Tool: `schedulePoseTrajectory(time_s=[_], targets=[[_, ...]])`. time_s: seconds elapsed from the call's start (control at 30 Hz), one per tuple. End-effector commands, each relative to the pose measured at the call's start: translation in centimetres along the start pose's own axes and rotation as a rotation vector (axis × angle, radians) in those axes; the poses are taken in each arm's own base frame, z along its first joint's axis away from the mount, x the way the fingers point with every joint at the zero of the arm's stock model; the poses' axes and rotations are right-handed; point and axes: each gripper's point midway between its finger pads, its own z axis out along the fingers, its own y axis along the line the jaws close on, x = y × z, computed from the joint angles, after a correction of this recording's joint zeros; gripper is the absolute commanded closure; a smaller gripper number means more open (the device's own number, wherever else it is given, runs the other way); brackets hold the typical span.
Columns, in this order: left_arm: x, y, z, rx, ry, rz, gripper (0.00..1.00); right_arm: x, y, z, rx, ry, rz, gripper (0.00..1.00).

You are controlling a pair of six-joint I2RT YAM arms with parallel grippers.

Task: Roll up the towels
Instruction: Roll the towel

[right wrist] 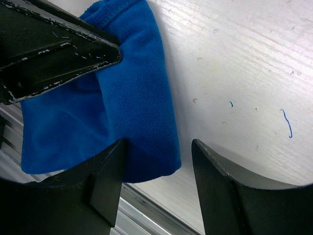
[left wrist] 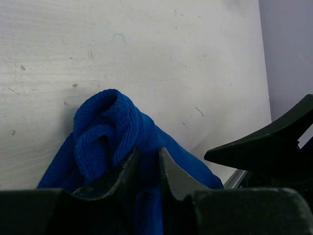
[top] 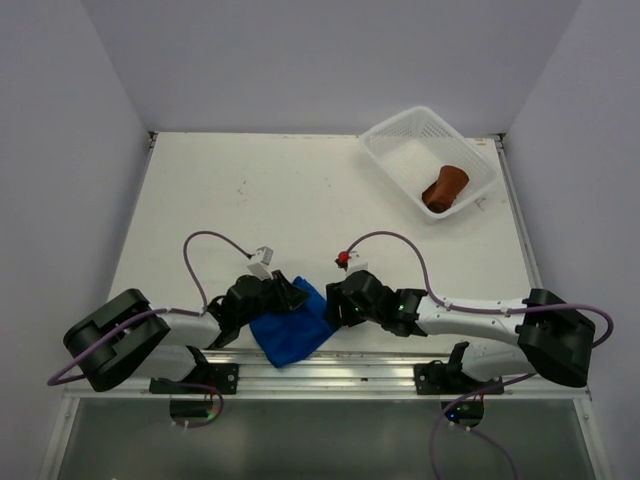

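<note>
The blue towel (top: 292, 330) lies bunched at the table's near edge, between my two grippers. My left gripper (top: 298, 297) is shut on a raised fold of this towel (left wrist: 107, 122); cloth fills the narrow gap between the left gripper's (left wrist: 147, 155) jaws. My right gripper (top: 333, 305) is at the towel's right side. In the right wrist view the right gripper (right wrist: 157, 147) is open and straddles the rounded edge of the blue towel (right wrist: 132, 88), one finger over the cloth and one over bare table. The rust-brown towel (top: 445, 187) sits rolled in the basket.
The white mesh basket (top: 395, 150) stands at the far right corner of the white table (top: 300, 190). A metal rail (right wrist: 146, 210) runs along the near edge partly under the towel. Each wrist view shows the other arm's finger close by, the right arm's finger (left wrist: 264, 144) and the left arm's finger (right wrist: 58, 49).
</note>
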Motion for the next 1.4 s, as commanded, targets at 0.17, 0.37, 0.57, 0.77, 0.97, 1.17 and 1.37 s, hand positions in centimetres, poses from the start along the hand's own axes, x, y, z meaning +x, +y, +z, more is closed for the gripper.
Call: schedulePoseTrajectory(time_s=[0.17,0.37,0.57,0.77,0.97,1.17,1.37], targets=[[3.6,4.5,-1.5,-0.142,0.110,0.016,0.81,-0.4,1.6,-0.2,-0.089,-0.016,0.041,0.42],[3.6,4.4,-1.6,-0.138,0.107,0.013,0.87,1.4,0.7,0.7,-0.074,0.032,0.036,0.51],[3.6,4.5,-1.6,-0.140,0.108,0.013,0.92,2.6,0.8,1.0,-0.094,0.081,0.014,0.56],[3.2,4.7,-1.6,-0.158,0.087,0.018,0.93,3.6,0.6,1.3,-0.084,0.138,-0.011,0.61],[2.9,4.7,-1.6,-0.166,0.082,0.034,0.93,5.0,-0.1,1.4,-0.076,0.178,-0.009,0.62],[2.2,4.4,-1.1,-0.175,0.071,0.056,0.93,6.4,-0.1,1.1,-0.043,0.271,-0.055,0.61],[1.9,4.2,-1.0,-0.171,0.064,0.059,0.93,6.4,-2.7,-0.1,0.095,0.291,-0.096,0.63]])
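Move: The left hand's half-closed fingers straddle the upper edge of the blue towel's roll, about 1 cm below; the roll's far end lies some 4 cm ahead and 1 cm left. The roll's near end is what the right hand goes for: about 2 cm back, 2 cm left and 3 cm below it. The loose flap lies roughly 5 cm back, 9 cm left and 5 cm below the right hand. Right hand sinks 2 cm, easing back and left, and closes on the roll's near end; left hand pinches tighter. ##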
